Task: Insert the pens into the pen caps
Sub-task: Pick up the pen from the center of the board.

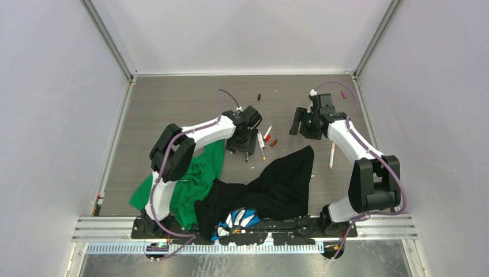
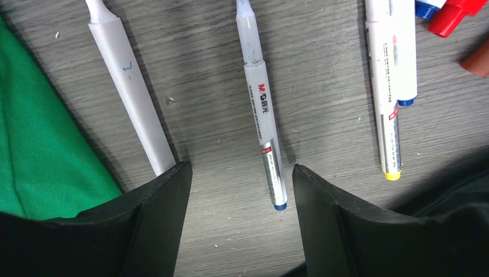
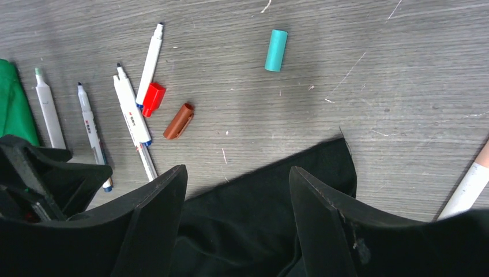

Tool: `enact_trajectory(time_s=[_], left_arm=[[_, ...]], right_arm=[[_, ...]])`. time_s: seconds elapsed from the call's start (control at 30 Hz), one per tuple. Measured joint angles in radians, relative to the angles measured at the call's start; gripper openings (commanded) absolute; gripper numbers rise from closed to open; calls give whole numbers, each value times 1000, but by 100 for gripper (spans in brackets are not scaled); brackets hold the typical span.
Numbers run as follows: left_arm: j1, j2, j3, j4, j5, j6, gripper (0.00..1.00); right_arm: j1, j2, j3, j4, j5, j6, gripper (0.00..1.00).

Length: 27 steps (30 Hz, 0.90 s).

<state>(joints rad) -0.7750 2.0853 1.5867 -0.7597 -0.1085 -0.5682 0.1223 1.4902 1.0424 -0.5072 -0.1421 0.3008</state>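
Observation:
Several white pens (image 1: 262, 141) lie side by side on the table. My left gripper (image 1: 245, 145) hangs open just above them. In the left wrist view the open gripper (image 2: 241, 167) has the blue end of a grey-white pen (image 2: 262, 115) between its fingers, untouched. A thick white pen (image 2: 132, 104) runs under the left finger, and a yellow-ended pen (image 2: 387, 115) lies to the right. A red cap (image 3: 153, 98), a brown cap (image 3: 179, 121) and a teal cap (image 3: 276, 50) lie loose. My right gripper (image 3: 237, 168) stands open and empty over bare table just behind the black cloth (image 3: 265, 213).
Green cloth (image 1: 199, 179) and black cloth (image 1: 282, 182) are heaped at the near side, next to the pens. A peach-ended pen (image 1: 332, 156) lies right of the black cloth. A black cap (image 1: 259, 97) and a magenta cap (image 1: 344, 93) sit near the back wall.

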Motion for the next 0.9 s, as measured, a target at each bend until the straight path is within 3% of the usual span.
enact_trajectory(time_s=[0.2,0.3,0.37,0.53,0.73,0.9], left_arm=[[0,19,12,0,0,-1,52],[0,28,23,0,2,-1,34],[0,32,29,0,4,2,29],[0,34,30,2,10,4,2],[0,-10,-38,61,32,6,0],[0,-211,-285,234,117,34,0]], right_arm=[[0,-53,-7,3,-12,2,71],[0,-69,-11,7,-16,5,71],[0,-74,-17,7,-17,7,71],[0,-105,-43,5,-29,16,70],[0,-210,-60,13,-95,39,70],[0,-300,-130,158,-322,139,72]])
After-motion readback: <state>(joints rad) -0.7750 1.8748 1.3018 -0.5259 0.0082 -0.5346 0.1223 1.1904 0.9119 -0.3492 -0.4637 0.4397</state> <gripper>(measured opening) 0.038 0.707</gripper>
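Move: The left hand is already down over the blue-ended pen at the board's center, open fingers straddling its rear part; the pen's middle lies about 4 cm ahead, 1 cm to the right and 1 cm below. The green-ended pen lies some 7 cm ahead and 5 cm left of the hand, the yellow-ended pen about 4 cm ahead and 7 cm right. From the right hand, the blue-ended pen is roughly 22 cm left, 1 cm back and 8 cm below. The left hand sinks barely half a centimetre and eases a little to its right as its fingers shut from well open and pinch the blue-ended pen near its rear end, then it draws back about 3 cm while lifting off the board, rolling some 10 degrees. The right hand, empty and open throughout, climbs about 9 cm and swings some 5 cm left while drawing back slightly, its fingers tilting round to point more to the left and forward. ##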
